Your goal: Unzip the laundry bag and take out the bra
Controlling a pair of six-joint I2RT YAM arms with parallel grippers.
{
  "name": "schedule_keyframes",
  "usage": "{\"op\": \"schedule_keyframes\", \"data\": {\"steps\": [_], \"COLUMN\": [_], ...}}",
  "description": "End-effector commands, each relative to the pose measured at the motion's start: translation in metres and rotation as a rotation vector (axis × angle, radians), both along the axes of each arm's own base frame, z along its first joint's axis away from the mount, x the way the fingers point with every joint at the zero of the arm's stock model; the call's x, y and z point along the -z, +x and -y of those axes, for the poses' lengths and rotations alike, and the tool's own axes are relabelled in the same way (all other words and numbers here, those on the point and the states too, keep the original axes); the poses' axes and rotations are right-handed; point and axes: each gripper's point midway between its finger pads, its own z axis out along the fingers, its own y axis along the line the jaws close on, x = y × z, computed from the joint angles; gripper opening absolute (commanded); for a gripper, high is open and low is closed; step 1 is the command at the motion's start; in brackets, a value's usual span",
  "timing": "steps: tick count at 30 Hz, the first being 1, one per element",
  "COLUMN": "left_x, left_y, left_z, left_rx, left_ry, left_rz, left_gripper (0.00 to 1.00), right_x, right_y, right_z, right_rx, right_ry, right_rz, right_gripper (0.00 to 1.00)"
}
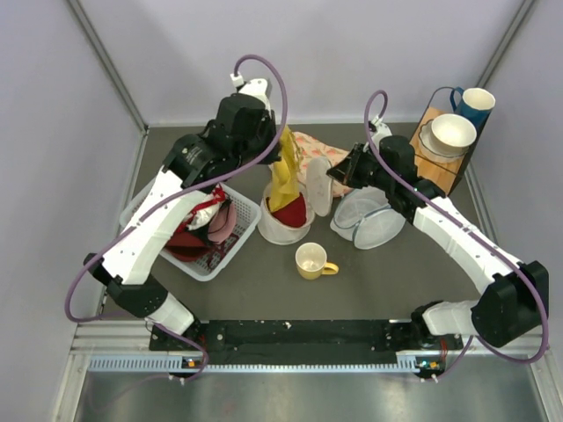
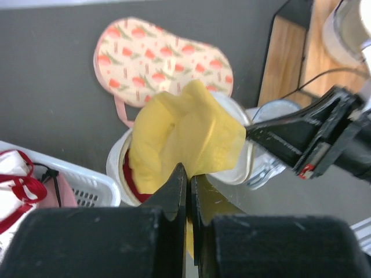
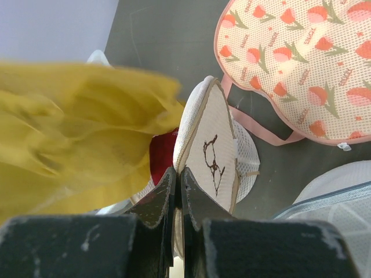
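Note:
The cream-white laundry bag [image 1: 280,230] stands open at mid-table, its lid [image 1: 318,186] tipped upright. My right gripper [image 1: 332,178] is shut on the lid's zipper rim; the right wrist view shows the gripper [image 3: 177,174] pinching the lid [image 3: 210,139], which has a black mark. My left gripper [image 1: 283,132] is shut on the yellow bra [image 1: 283,171] and holds it up, its lower end still hanging into the bag. The left wrist view shows the gripper [image 2: 186,174] clamped on the bra [image 2: 179,136]. A red garment [image 3: 163,152] lies inside the bag.
A flat pink patterned pouch [image 1: 310,149] lies behind the bag. A bluish-grey mesh pouch [image 1: 369,220] sits to its right. A white basket [image 1: 230,255] with red and pink garments stands on the left. A yellow mug [image 1: 311,261] stands in front. A wooden stand [image 1: 440,163] with dishes is at back right.

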Motion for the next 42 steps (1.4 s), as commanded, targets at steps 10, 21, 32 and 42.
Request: {"op": "schedule_keyframes", "data": {"steps": [10,21,32,42], "left_x": [-0.133,-0.042,0.052,0.158], "left_y": [-0.005,-0.011,-0.035,-0.034], "left_z": [-0.068,-0.191,-0.214,-0.242], "left_rx": [-0.173,-0.474,-0.498,-0.672], "left_ry": [-0.065,0.013,-0.016,0.075], "left_rz": [0.334,0.078,-0.118,-0.246], "left_gripper": [0.00,0.00,0.00,0.00], "right_x": [-0.025,-0.027,-0.023,-0.017], "right_y": [0.000,0.001,0.000,0.000], "right_z": [0.004,0.002,0.001,-0.005], "right_rx": [0.017,0.004,-0.005,-0.027], "right_ry": [0.012,0.013,0.013,0.034], "right_rz": [0.087,0.090,0.082,0.057], "right_gripper": [0.00,0.00,0.00,0.00]}}
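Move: The left hand holds the yellow garment high over the open laundry bag, whose middle is about 31 cm below and 2 cm ahead. The laundry basket it is bound for lies about 26 cm to its left, level fore and aft, 32 cm below. The yellow mug is some 10 cm back, 7 cm to the right and 33 cm below. From the right hand, holding the lid, the basket is about 36 cm left, 3 cm back and 21 cm below. Keeping its pinch on the yellow garment, the left hand first lifts it another 12 cm or so above the laundry bag, then swings left to the basket and sinks over it, drawing back slightly. The wrist turns some 30 degrees counter-clockwise and tips down; the fingers stay shut. The right hand stays put, still pinching the bag's lid. ##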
